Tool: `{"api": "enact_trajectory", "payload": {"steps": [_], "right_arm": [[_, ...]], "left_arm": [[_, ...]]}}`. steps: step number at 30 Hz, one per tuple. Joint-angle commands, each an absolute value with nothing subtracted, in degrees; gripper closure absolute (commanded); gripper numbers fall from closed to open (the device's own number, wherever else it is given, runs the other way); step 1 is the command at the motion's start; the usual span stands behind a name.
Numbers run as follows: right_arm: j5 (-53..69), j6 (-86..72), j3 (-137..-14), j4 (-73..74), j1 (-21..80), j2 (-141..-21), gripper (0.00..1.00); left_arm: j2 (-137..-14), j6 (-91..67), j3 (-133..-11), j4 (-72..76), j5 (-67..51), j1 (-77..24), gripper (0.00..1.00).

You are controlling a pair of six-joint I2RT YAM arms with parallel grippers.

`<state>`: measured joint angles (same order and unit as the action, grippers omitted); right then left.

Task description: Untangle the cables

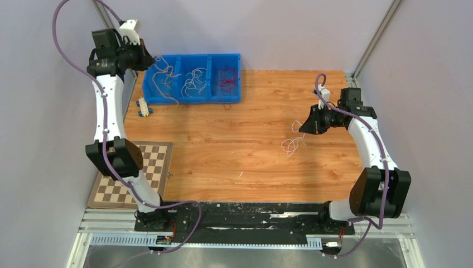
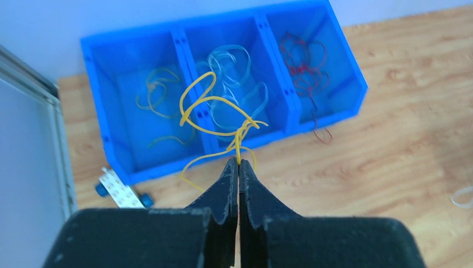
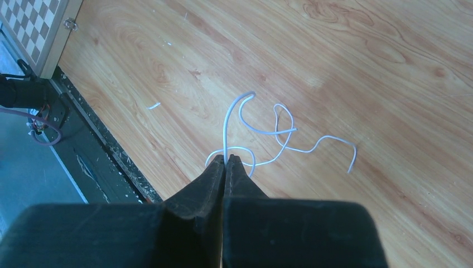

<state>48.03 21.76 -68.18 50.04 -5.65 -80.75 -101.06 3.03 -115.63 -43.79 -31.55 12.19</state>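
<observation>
My left gripper [image 2: 238, 162] is shut on a looped yellow cable [image 2: 212, 100], held in the air over the blue three-part bin [image 2: 334, 67]. From above, that gripper [image 1: 148, 58] hangs at the bin's [image 1: 192, 101] left end. The bin holds yellow-tan wires [image 2: 156, 95] on the left, white wires [image 2: 234, 61] in the middle and red wires [image 2: 304, 61] on the right. My right gripper [image 3: 226, 159] is shut on a curly white cable [image 3: 262, 131]. That cable [image 1: 290, 144] dangles from the right gripper [image 1: 304, 127] down to the wooden table at mid-right.
A chessboard [image 1: 134, 173] lies at the table's front left corner. A small white block with blue ends [image 1: 144, 106] sits just in front of the bin's left end. One red wire [image 2: 318, 125] hangs over the bin's front wall. A tiny white scrap [image 1: 241, 175] lies near the front.
</observation>
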Motion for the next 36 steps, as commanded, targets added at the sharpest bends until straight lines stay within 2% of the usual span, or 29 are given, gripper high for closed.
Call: {"api": "enact_trajectory", "payload": {"steps": [1,7,9,11,12,13,14,16,18,23,27,30,33,36], "right_arm": [[47.9,21.0,-67.8,48.3,-5.5,-82.1,1.0],[46.8,21.8,-68.3,49.5,-5.6,-84.2,1.0],[46.8,22.1,-69.2,50.0,-5.6,-85.3,1.0],[46.8,22.3,-70.2,50.3,-5.6,-86.2,1.0],[46.8,22.2,-70.7,50.4,-5.6,-86.8,1.0],[47.0,22.3,-71.2,50.5,-5.6,-87.3,1.0],[47.2,22.3,-71.9,50.6,-5.6,-87.5,1.0],[48.1,22.1,-72.7,50.6,-5.5,-87.9,1.0],[49.8,21.7,-73.5,50.5,-5.0,-88.3,1.0],[55.9,20.0,-77.9,48.7,3.6,-89.7,1.0],[58.4,17.7,-90.3,48.5,14.9,-95.1,1.0],[61.6,14.2,-98.8,48.0,18.9,-98.3,1.0],[61.8,12.9,-97.2,47.0,19.0,-100.0,1.0],[59.2,14.2,-89.8,44.9,19.0,-99.4,1.0]], "left_arm": [[-105.6,0.9,-124.7,-38.6,-29.2,12.9,1.0],[-113.1,1.7,-129.7,-27.4,-22.4,12.8,0.97],[-115.5,1.9,-130.5,-23.1,-21.2,12.9,0.92],[-118.0,2.6,-131.5,-20.5,-22.2,12.9,0.81],[-118.9,2.9,-132.0,-20.3,-23.6,12.9,0.64],[-120.4,3.3,-133.5,-21.0,-24.4,12.9,0.56],[-121.0,3.3,-134.4,-23.1,-25.8,12.9,0.42],[-121.1,2.2,-135.1,-25.7,-28.5,13.1,0.31],[-118.4,0.7,-131.5,-25.7,-31.6,13.5,0.25],[-105.4,-2.5,-114.2,-21.5,-40.0,13.6,0.22],[-97.6,-5.1,-104.3,-20.6,-44.1,13.6,0.21],[-92.4,-4.0,-99.7,-22.7,-46.5,13.6,0.2],[-88.7,-0.9,-97.3,-28.0,-48.2,13.5,0.19],[-84.2,4.2,-93.1,-31.5,-49.2,13.1,0.19]]}}
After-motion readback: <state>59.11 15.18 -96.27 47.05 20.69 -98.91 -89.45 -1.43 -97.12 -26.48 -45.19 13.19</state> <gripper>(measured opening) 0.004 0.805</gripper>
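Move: The blue box's left compartment, where the hanging yellow cable is taken, lies about 15 cm ahead of the left hand, 3 cm to its left and 30 cm below. Its middle compartment, with a white cable, is as far ahead but 12 cm right; the small roller toy stands 4 cm ahead and 9 cm left. The right hand holds another white cable, with that middle compartment some 35 cm ahead, 45 cm left and 15 cm below. The yellow cable is carried forward about 13 cm and slightly left over the left compartment, where the left fingers open and let go of it; the left hand then backs off some 16 cm and rightward, dipping before rising, fingers wide. The white cable stays pinched in the right hand, which sinks 3 cm, then swings left some 18 cm while rising towards the box, turning about 30 degrees counter-clockwise. ##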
